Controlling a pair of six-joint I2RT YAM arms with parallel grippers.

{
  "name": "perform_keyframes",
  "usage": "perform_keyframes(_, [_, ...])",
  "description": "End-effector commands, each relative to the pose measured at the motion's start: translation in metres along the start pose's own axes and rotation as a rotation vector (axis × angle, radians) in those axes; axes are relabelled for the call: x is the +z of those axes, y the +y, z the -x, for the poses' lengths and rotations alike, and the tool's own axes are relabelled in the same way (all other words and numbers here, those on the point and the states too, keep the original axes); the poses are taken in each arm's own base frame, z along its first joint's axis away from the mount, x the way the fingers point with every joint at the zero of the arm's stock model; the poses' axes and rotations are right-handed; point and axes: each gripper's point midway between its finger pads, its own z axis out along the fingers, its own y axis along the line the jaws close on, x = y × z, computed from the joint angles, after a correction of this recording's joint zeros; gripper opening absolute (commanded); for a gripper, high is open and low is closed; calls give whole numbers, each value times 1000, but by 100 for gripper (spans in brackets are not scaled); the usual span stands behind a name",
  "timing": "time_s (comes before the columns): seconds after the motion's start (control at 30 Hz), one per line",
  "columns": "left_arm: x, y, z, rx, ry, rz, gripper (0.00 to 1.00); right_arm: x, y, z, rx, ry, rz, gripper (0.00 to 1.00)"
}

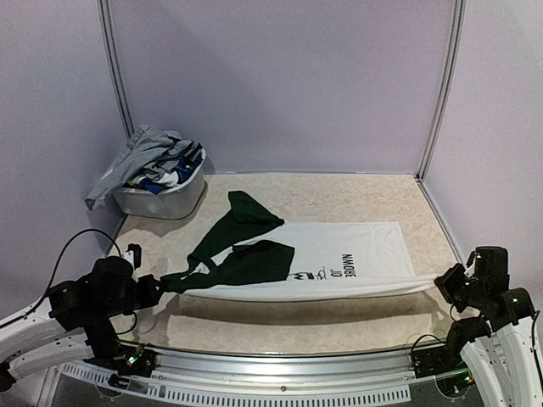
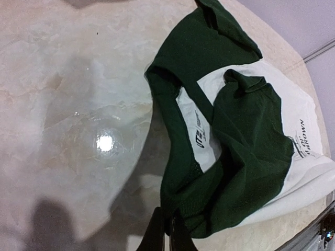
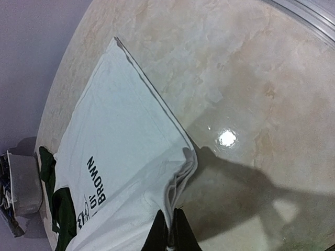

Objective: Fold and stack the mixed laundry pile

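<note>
A white T-shirt with dark green sleeves and black print is stretched across the table between both grippers, its near edge lifted off the surface. My left gripper is shut on the dark green fabric at the shirt's left end. My right gripper is shut on the bunched white hem at the right end. The rest of the mixed laundry pile, grey, blue plaid and white pieces, is heaped in the basket at the back left.
A white plastic basket stands in the back left corner against the wall. Lilac walls close the table at the back and sides. A metal rail runs along the near edge between the arm bases.
</note>
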Motion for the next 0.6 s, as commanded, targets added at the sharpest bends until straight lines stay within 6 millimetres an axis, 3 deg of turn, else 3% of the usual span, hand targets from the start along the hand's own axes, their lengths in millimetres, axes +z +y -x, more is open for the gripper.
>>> perform_keyframes(0.0, [0,25,-10,40,42,126,5,4,-19,-4,10,3,-81,8])
perform_keyframes(0.13, [-3,25,-9,72,77,173,28,1,-20,-5,1,10,-92,30])
perform_keyframes(0.17, [-5,25,-8,80,82,182,38,0,-20,-5,-3,10,-91,33])
perform_keyframes(0.37, [-20,13,16,119,44,189,80,-5,-11,-2,-28,1,-49,44])
perform_keyframes(0.57, [-17,-24,69,259,-62,237,85,3,46,15,-121,-25,176,58])
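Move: Each hand pinches an end of the shirt's near edge, collar end left and hem end right, roughly 9 cm above the bare table spot where it will lie. From the left hand, the folded green sleeve is about 27 cm right and 16 ahead, the far sleeve some 20 right and 36 ahead. From the right hand, the lettering lies roughly 25 cm left and 15 ahead, and the far hem corner about 5 left and 32 ahead. Down by about 1.5 cm and slightly back, both hands lower the shirt's near edge while their fingers open, letting go of the collar and hem ends. The left hand eases left, rolls its left side up some 10 degrees, then rises over 5 cm, almost fully open and beginning to reach forward; the right opens about halfway and comes up only about a centimetre. ##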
